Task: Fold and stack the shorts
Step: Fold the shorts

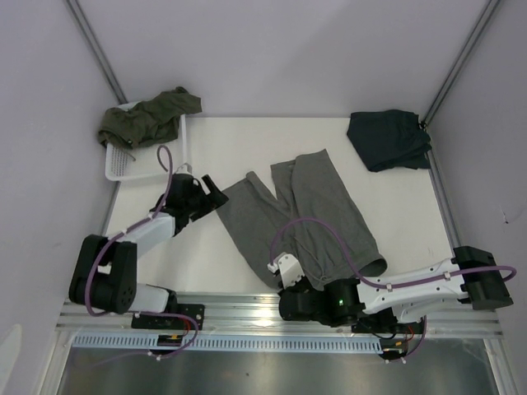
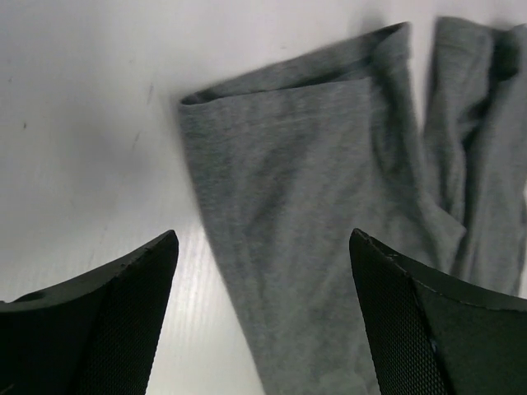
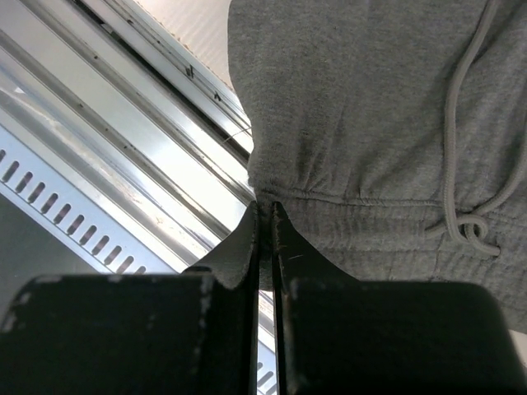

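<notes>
The light grey shorts (image 1: 306, 216) lie spread on the white table, legs pointing to the far side and waistband toward the near edge. My right gripper (image 3: 265, 211) is shut on the waistband's left corner (image 3: 284, 193), close to the table's near rail. In the top view the right gripper (image 1: 284, 276) sits at that corner. My left gripper (image 1: 216, 191) hovers open over the left leg's hem (image 2: 296, 164), its fingers (image 2: 123, 313) apart, with the leg's cloth under the gap and nothing gripped. The olive green shorts (image 1: 150, 117) lie bunched on the basket. The dark navy shorts (image 1: 389, 138) lie at the far right.
A white mesh basket (image 1: 118, 167) stands at the far left corner under the olive shorts. A metal rail (image 1: 247, 311) runs along the near table edge. Grey walls close the sides. The grey shorts' drawstring (image 3: 458, 164) hangs looped by the waistband.
</notes>
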Robot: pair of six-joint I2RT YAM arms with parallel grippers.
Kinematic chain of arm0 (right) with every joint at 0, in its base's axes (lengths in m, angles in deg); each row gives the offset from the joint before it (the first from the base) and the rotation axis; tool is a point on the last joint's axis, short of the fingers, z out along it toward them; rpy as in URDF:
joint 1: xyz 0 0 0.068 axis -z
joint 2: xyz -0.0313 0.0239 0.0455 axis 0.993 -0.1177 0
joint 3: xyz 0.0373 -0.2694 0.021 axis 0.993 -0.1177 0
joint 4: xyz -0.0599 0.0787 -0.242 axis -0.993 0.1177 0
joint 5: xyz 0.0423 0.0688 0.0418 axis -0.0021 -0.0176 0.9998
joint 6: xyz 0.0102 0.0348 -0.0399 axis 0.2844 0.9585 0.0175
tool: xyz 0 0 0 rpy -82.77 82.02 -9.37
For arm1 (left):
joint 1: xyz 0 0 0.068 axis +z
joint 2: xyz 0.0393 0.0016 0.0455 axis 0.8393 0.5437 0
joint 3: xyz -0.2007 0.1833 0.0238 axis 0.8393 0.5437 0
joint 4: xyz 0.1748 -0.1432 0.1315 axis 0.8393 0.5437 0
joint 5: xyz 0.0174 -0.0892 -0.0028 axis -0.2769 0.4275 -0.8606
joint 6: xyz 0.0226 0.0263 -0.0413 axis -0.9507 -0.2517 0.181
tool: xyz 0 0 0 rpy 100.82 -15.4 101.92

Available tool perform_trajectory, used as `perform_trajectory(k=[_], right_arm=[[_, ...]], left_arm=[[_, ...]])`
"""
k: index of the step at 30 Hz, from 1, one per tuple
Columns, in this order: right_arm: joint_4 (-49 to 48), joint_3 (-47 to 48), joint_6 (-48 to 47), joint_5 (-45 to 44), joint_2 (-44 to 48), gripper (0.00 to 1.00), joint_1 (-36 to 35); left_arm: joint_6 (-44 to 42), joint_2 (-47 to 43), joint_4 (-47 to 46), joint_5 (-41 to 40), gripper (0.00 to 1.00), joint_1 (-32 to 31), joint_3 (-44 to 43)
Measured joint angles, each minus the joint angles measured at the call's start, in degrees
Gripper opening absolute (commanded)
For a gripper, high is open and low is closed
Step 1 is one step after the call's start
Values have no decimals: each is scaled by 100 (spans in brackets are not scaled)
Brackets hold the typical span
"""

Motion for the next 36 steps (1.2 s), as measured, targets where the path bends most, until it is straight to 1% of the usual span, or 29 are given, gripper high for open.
perform_trajectory(k=[3,6,9,12,13,17,18,20,23,24,25,26,27,28,29,33,36], right_arm=[[13,-55,31,2,0,0,0],[4,-107,55,31,0,0,-2],[-31,-140,66,59,0,0,-9],[-50,-157,68,85,0,0,-28],[-55,-164,72,87,0,0,-42],[-66,-170,94,96,0,0,-96],[-68,-173,101,96,0,0,-105],[-74,-177,114,96,0,0,-116],[-109,-212,127,96,0,0,-125],[-120,-227,129,96,0,0,-125],[-129,-240,131,96,0,0,-127],[-136,-249,131,96,0,0,-127],[-142,-256,131,96,0,0,-125],[-155,-262,131,98,0,0,-127],[-157,-264,131,98,0,0,-129],[-166,-264,129,142,7,0,-157],[-181,-260,125,173,-24,0,-236]], left_arm=[[-37,470,-7,-157,84,0,-87],[-87,761,26,-317,82,2,-243],[-129,1038,24,-466,75,2,-503],[-138,1338,20,-566,71,2,-776],[-138,1458,28,-592,67,2,-879],[-179,1882,35,-614,59,2,-1204],[-184,1941,37,-616,55,2,-1237],[-199,1969,55,-632,54,2,-1244],[-236,1978,63,-643,48,2,-1248],[-247,1993,72,-645,44,2,-1259],[-267,2020,76,-645,35,2,-1274],[-269,2046,76,-647,29,2,-1287],[-284,2068,79,-651,15,2,-1292],[-278,2079,83,-651,7,2,-1292],[-308,2079,103,-654,1,2,-1292],[-380,2020,286,-750,0,26,-1318],[-474,1762,603,-787,0,170,-1329]])
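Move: The near outer corner of the shorts' left leg hem lies about 5 cm ahead of the open left hand, 1 cm to its left and 6 cm below. The hem's folded far corner is some 12 cm ahead and 9 cm right; the other leg's hem, roughly 17 cm ahead and 23 cm right; the basket, about 20 cm ahead and 22 cm left. From the right hand, already pinching the waistband, the near hem corner is roughly 33 cm ahead, 19 cm left and 7 cm down. Down, then forward, about 5 cm each way, the left hand brings its open fingers around the near corner of the left leg hem, shuts them and pinches the cloth, then draws left nearly 2 cm while starting to rise. The right hand keeps its pinch on the waistband, easing back and down 1 to 2 cm. ##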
